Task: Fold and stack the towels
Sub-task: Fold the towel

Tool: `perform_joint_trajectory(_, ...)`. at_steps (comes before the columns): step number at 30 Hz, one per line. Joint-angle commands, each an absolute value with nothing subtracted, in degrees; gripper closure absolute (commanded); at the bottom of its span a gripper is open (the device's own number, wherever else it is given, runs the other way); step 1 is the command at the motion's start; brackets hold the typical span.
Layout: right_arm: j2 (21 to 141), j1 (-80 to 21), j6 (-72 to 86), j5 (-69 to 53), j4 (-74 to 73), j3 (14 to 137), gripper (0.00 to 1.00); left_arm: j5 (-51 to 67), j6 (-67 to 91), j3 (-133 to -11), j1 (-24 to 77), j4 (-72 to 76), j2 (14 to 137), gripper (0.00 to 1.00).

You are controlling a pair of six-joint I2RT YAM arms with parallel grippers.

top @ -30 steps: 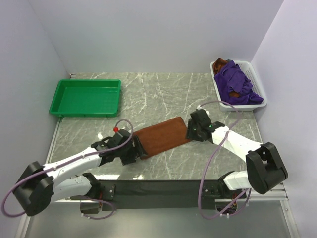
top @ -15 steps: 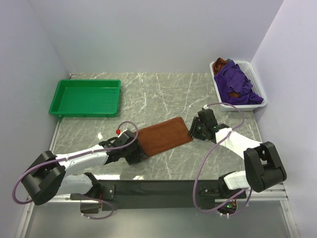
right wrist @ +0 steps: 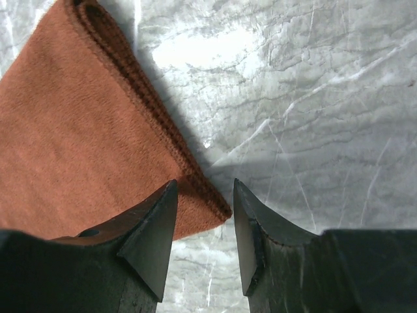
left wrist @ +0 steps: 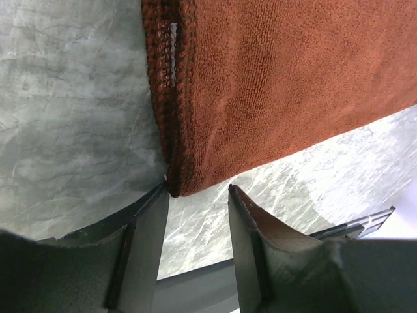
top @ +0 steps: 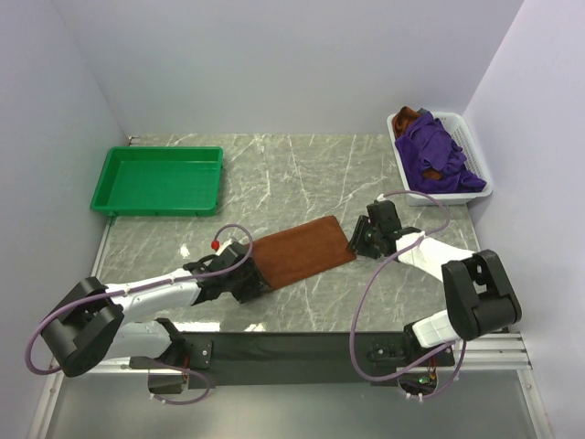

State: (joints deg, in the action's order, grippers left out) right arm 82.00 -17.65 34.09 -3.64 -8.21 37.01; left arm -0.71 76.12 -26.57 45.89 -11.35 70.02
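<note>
One rust-brown towel [top: 302,251] lies folded flat and slanted in the middle of the marble table. My left gripper [top: 251,280] sits low at its near-left corner. In the left wrist view the towel [left wrist: 273,85] ends in a corner that touches the left finger [left wrist: 146,235], with bare table showing between the jaws of the gripper [left wrist: 197,192]. My right gripper [top: 358,240] is at the towel's right end. There the towel [right wrist: 71,143] has its corner lying between the spread tips of the gripper [right wrist: 204,189]. Both grippers are open and neither pinches cloth.
A green tray [top: 155,212] stands at the back left. A white basket [top: 482,174] at the back right holds crumpled purple and brown towels [top: 437,151]. A black rail [top: 292,347] runs along the near edge between the arm bases.
The left gripper has narrowed its jaws and slid in against the towel's near-left corner. The right gripper narrowed slightly and settled at the right end. The towel stayed in the same place.
</note>
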Motion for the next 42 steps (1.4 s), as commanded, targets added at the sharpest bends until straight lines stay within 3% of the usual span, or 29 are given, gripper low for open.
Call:
perform_joint_trajectory(1, 83.32, -17.14, 35.07, -5.01, -6.15, 37.62, 0.53, -1.32, 77.78, -24.79, 46.23, -10.2, 70.84, 0.52)
perform_joint_trajectory(4, 83.94, -17.14, 35.33, -4.31, -6.07, 38.32, 0.53, -2.11, 78.05, -24.78, 46.23, -10.54, 70.49, 0.55)
perform_joint_trajectory(8, 84.11, -16.96, 36.38, -3.95, -5.19, 37.01, 0.53, -3.16, 77.52, -25.49, 46.14, -11.69, 69.35, 0.72)
perform_joint_trajectory(15, 82.18, -16.96, 36.21, -3.43, -6.68, 34.9, 0.54, -3.25, 76.64, -26.72, 46.58, -12.65, 69.52, 0.89)
perform_joint_trajectory(37, 80.78, -16.96, 35.68, -6.94, -9.4, 31.47, 0.57, -4.57, 76.11, -28.56, 48.08, -14.76, 68.91, 0.91)
perform_joint_trajectory(42, 79.28, -16.96, 35.25, -6.15, -11.42, 31.46, 0.53, -4.66, 75.94, -28.65, 48.08, -14.68, 68.56, 0.9)
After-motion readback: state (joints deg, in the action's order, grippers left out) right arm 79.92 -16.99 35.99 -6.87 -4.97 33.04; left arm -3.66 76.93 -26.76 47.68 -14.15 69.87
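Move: The brown towel's near left corner lies just under my left fingertips, about 1 cm left of the hand and 1 cm below; the towel's middle is some 9 cm ahead and 11 cm right. The near right corner sits beneath my right fingertips, roughly 1 cm right and 1 cm back, with the far right corner about 10 cm ahead and 5 cm left of that hand. The green tray is around 29 cm ahead and 28 cm left of my left hand. I shut my left fingers from about half open onto the towel's near left corner, easing down and left by barely half a centimetre, and keep them pinched there. My right hand keeps its fingers half open over the near right corner, edges forward about half a centimetre, then draws back some 1.5 cm, its left finger pressing on the cloth and dragging it along the table. ##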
